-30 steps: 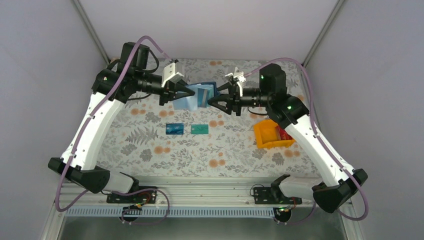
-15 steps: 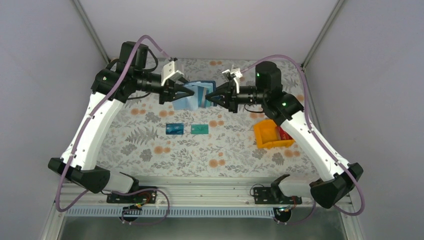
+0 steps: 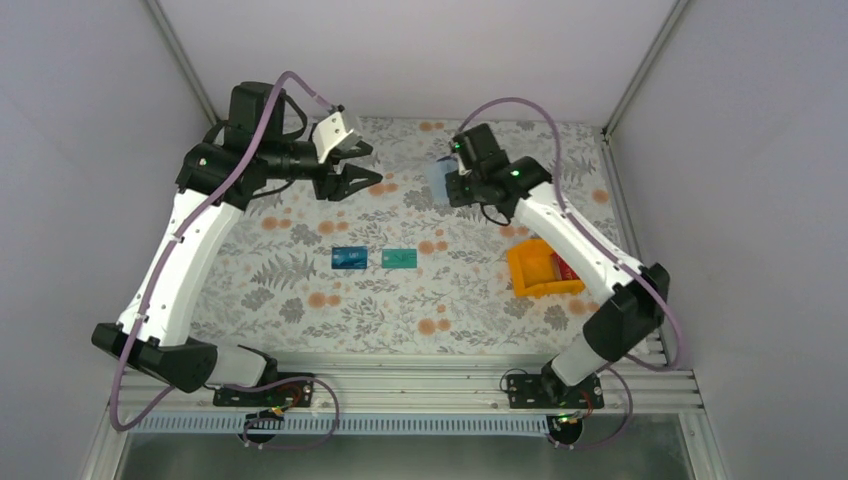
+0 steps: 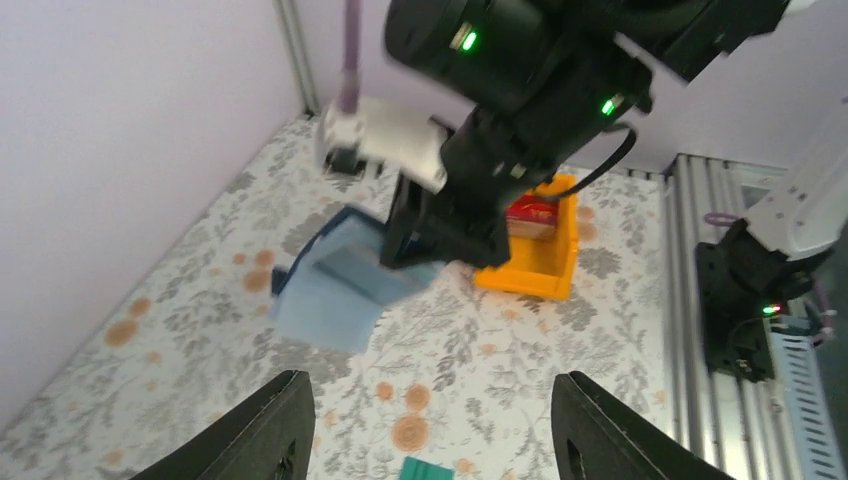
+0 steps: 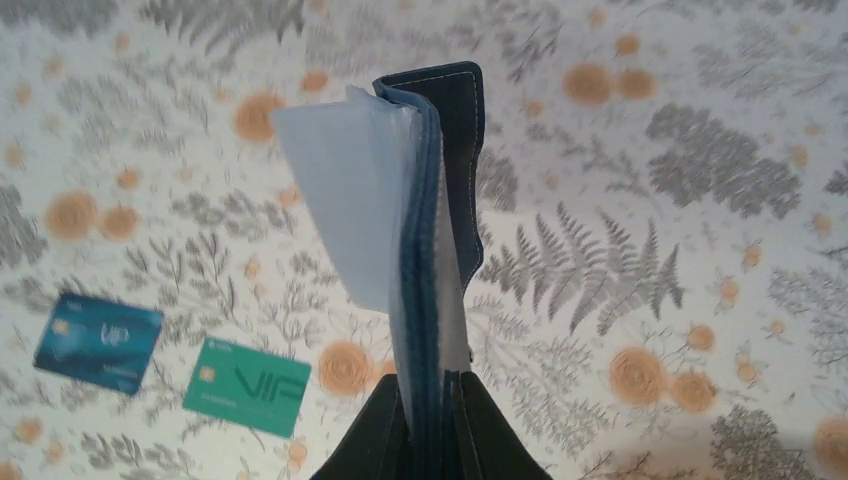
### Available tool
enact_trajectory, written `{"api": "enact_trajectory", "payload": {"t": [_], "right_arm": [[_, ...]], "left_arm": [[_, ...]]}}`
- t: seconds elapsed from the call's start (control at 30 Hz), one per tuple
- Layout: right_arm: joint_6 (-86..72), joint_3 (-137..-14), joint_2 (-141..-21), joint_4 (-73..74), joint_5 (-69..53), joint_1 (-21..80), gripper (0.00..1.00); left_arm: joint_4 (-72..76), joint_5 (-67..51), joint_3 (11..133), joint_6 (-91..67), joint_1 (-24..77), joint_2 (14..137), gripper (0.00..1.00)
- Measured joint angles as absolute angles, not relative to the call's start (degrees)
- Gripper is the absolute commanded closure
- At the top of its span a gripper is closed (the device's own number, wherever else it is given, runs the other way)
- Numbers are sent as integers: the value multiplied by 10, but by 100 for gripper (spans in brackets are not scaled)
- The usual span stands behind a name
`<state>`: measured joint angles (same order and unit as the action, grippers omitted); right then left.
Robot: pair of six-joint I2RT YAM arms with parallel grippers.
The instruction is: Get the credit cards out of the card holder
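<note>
The card holder hangs folded, navy outside and light blue inside, with my right gripper shut on its upper edge above the table. From overhead it shows as a pale blue patch at the right gripper. In the left wrist view the card holder hangs from that gripper, well ahead of my left gripper. The left gripper stands open and empty to the holder's left. Two credit cards lie flat mid-table: a blue one and a teal one. A red card lies in the bin.
An orange plastic bin stands on the right of the floral table cover. Pale enclosure walls close the back and both sides. A metal rail with the arm bases runs along the near edge.
My left gripper has opened, let go of the card holder and drawn back left. The right arm has turned its wrist downward and carries the holder alone.
</note>
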<state>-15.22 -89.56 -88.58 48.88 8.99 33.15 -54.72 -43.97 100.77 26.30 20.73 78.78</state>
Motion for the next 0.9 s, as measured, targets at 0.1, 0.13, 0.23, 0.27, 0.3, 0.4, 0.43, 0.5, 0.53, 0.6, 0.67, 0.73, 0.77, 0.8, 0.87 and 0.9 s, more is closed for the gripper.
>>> {"api": "enact_trajectory", "payload": {"t": [0.1,0.13,0.23,0.27,0.3,0.4,0.43,0.5,0.53,0.6,0.67,0.73,0.77,0.8,0.87,0.9], "right_arm": [[-156,-902,-917,512,111,365,96],[-155,-905,-921,512,102,376,96],[-152,-910,-915,496,39,389,96],[-151,-910,-910,484,10,390,96],[-150,-910,-904,470,-20,391,96],[-150,-910,-885,429,-94,392,96],[-150,-911,-881,422,-112,392,96],[-149,-915,-875,404,-153,392,96],[-147,-917,-874,394,-173,392,96],[-141,-917,-870,377,-205,392,96],[-136,-914,-862,357,-237,388,96],[-130,-906,-849,342,-270,385,96],[-127,-902,-842,336,-283,383,96],[-122,-898,-834,329,-299,381,96],[-110,-893,-818,320,-318,376,96],[-104,-892,-813,317,-328,373,96]], "left_arm": [[-547,-464,994,263,207,786,49],[-547,-473,987,263,207,786,53],[-549,-495,968,258,208,787,64],[-548,-505,962,255,207,787,66],[-545,-518,954,250,208,787,67],[-531,-559,927,230,208,788,67],[-526,-574,917,221,208,789,68],[-517,-594,906,205,208,796,70],[-514,-597,902,198,208,800,71],[-510,-596,901,187,208,807,73],[-505,-585,901,184,208,810,74],[-502,-576,901,183,208,810,75],[-500,-573,901,183,207,810,75],[-498,-570,901,183,207,810,75],[-499,-570,901,183,207,810,75],[-498,-570,901,183,207,808,75]]}}
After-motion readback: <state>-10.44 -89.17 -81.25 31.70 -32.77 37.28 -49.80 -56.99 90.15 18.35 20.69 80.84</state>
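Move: Held in the right fingers, the card holder has its middle about 11 cm ahead of the left hand, 12 cm to its right and 18 cm below it. From the right hand, the left gripper tips are some 16 cm left, 9 cm back and 15 cm higher. On the table, the green card lies about 7 cm ahead, 1 cm right and 40 cm below the left hand; the blue card is some 12 cm left of the green one, level with it. Swinging the card holder up to the other gripper, the right hand keeps its pinch and travels about 12 cm left, 12 cm up after a brief dip, and 9 cm back, turning roughly 50 degrees, largely counter-clockwise. The left hand sinks about 5 cm to meet the holder, shifts slightly right, rolls nearly 20 degrees and narrows its wide-open fingers to a small gap at the pocket side; a touch can't be made out. ##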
